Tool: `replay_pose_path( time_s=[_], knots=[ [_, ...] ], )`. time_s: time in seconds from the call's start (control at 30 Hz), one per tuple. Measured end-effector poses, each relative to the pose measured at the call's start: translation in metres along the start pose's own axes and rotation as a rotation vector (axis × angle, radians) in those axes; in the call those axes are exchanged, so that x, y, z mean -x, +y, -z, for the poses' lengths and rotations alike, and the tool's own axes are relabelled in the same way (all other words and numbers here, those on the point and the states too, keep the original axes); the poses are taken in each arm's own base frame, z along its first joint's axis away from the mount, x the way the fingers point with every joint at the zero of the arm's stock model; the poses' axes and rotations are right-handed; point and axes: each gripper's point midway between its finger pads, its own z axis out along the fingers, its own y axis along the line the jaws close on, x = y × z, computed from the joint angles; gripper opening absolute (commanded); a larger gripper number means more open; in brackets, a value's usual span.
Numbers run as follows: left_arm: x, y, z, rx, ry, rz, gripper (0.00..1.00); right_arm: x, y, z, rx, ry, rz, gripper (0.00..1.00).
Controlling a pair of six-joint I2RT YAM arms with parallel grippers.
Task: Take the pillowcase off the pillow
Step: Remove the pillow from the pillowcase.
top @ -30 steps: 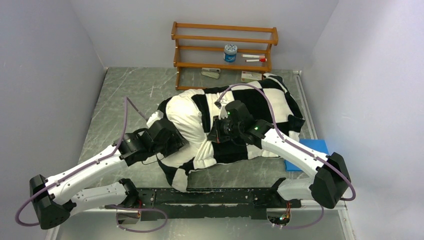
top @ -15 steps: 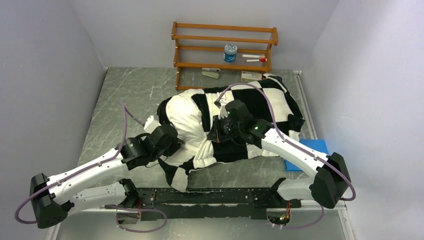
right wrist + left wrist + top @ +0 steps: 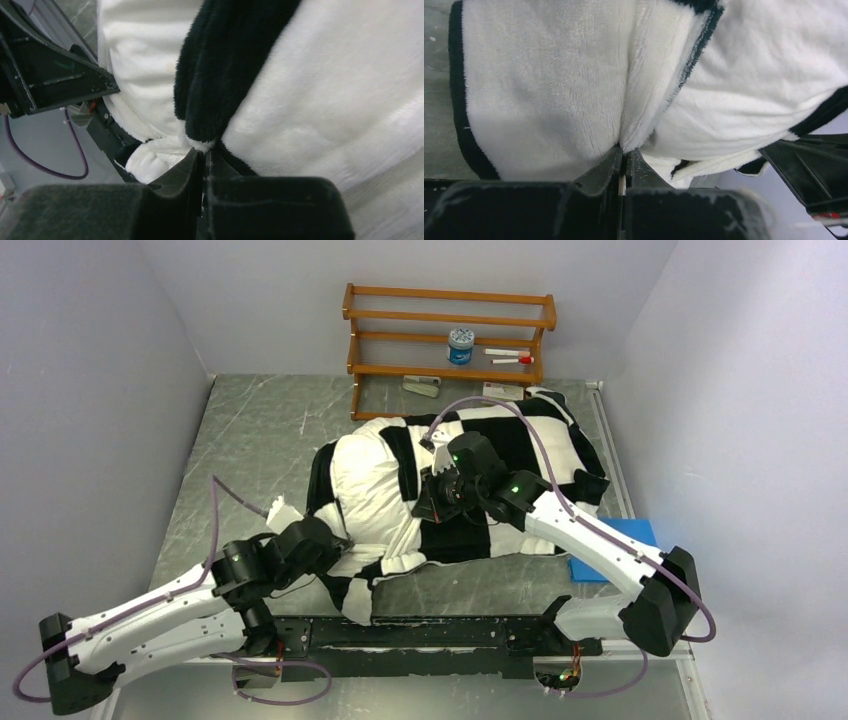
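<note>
The black-and-white checkered pillowcase (image 3: 520, 440) lies bulging across the middle of the table. The pillow is partly inside it; its smooth white bulges out between the cover's fleece edges. At the cover's near-left edge, my left gripper (image 3: 338, 543) is shut on a fold of white fleece with a black border. The left wrist view shows the pillowcase (image 3: 539, 80) pinched between the shut left gripper (image 3: 625, 152). My right gripper (image 3: 437, 498) sits on top of the bulge, shut on the cover. In the right wrist view, that gripper (image 3: 206, 151) pinches a black-and-white seam of the pillowcase (image 3: 325, 100).
A wooden rack (image 3: 450, 335) stands at the back with a blue-lidded jar (image 3: 460, 345) and markers on it. Small boxes (image 3: 422, 386) lie under it. A blue pad (image 3: 620, 538) lies at the right beneath my right arm. Walls close in both sides.
My left gripper has shut on the pillowcase's near-left edge and drawn back toward the near left, stretching the fabric. The right gripper has stayed shut on the cover, shifting slightly.
</note>
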Motion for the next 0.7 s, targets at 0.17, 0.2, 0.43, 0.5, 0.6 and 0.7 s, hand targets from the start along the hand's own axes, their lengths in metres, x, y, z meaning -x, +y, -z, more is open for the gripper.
replay_pose_path(
  time_s=[0.17,0.2,0.43,0.5,0.6,0.7],
  knots=[
    [0.0,0.001,0.003,-0.078,0.007,0.006,0.05,0.008,0.014,0.007,0.043,-0.025,0.126,0.24],
    [-0.001,0.001,0.002,-0.08,0.01,0.0,0.05,0.011,0.019,0.011,0.051,-0.042,0.167,0.29],
    [-0.01,0.007,-0.011,-0.027,0.024,-0.063,0.05,0.053,0.082,0.051,0.159,-0.285,0.516,0.6],
    [-0.01,0.007,-0.012,-0.026,0.023,-0.071,0.05,0.055,0.099,0.052,0.196,-0.319,0.62,0.62],
    [-0.01,0.006,-0.011,-0.033,0.023,-0.075,0.05,0.05,0.108,0.032,0.213,-0.302,0.735,0.64],
    [-0.009,0.005,-0.009,-0.043,0.024,-0.073,0.05,0.04,0.097,0.0,0.179,-0.234,0.834,0.71]
  ],
)
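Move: The right hand, closed on pillowcase cloth, has the near side of the bare white pillow bulge about 9 cm to its left, 3 cm back and roughly 3 cm lower. The bulge's middle is some 10 cm left, 5 cm ahead and 4 cm below; the case's loose corner hangs about 12 cm left, 20 cm back, 10 cm down. From the left hand, pinching cloth, that near side is about 6 cm right and 4 cm ahead, nearly level. The right fingers let go of the pillowcase and open to about two thirds as the hand lifts some 11 cm, drawing left and a little back, then sink about 4 cm towards the near side of the white pillow. The wrist rolls and swings counter-clockwise, about 50 degrees in all. The left hand keeps its pinch on the cloth and settles a centimetre or so. ##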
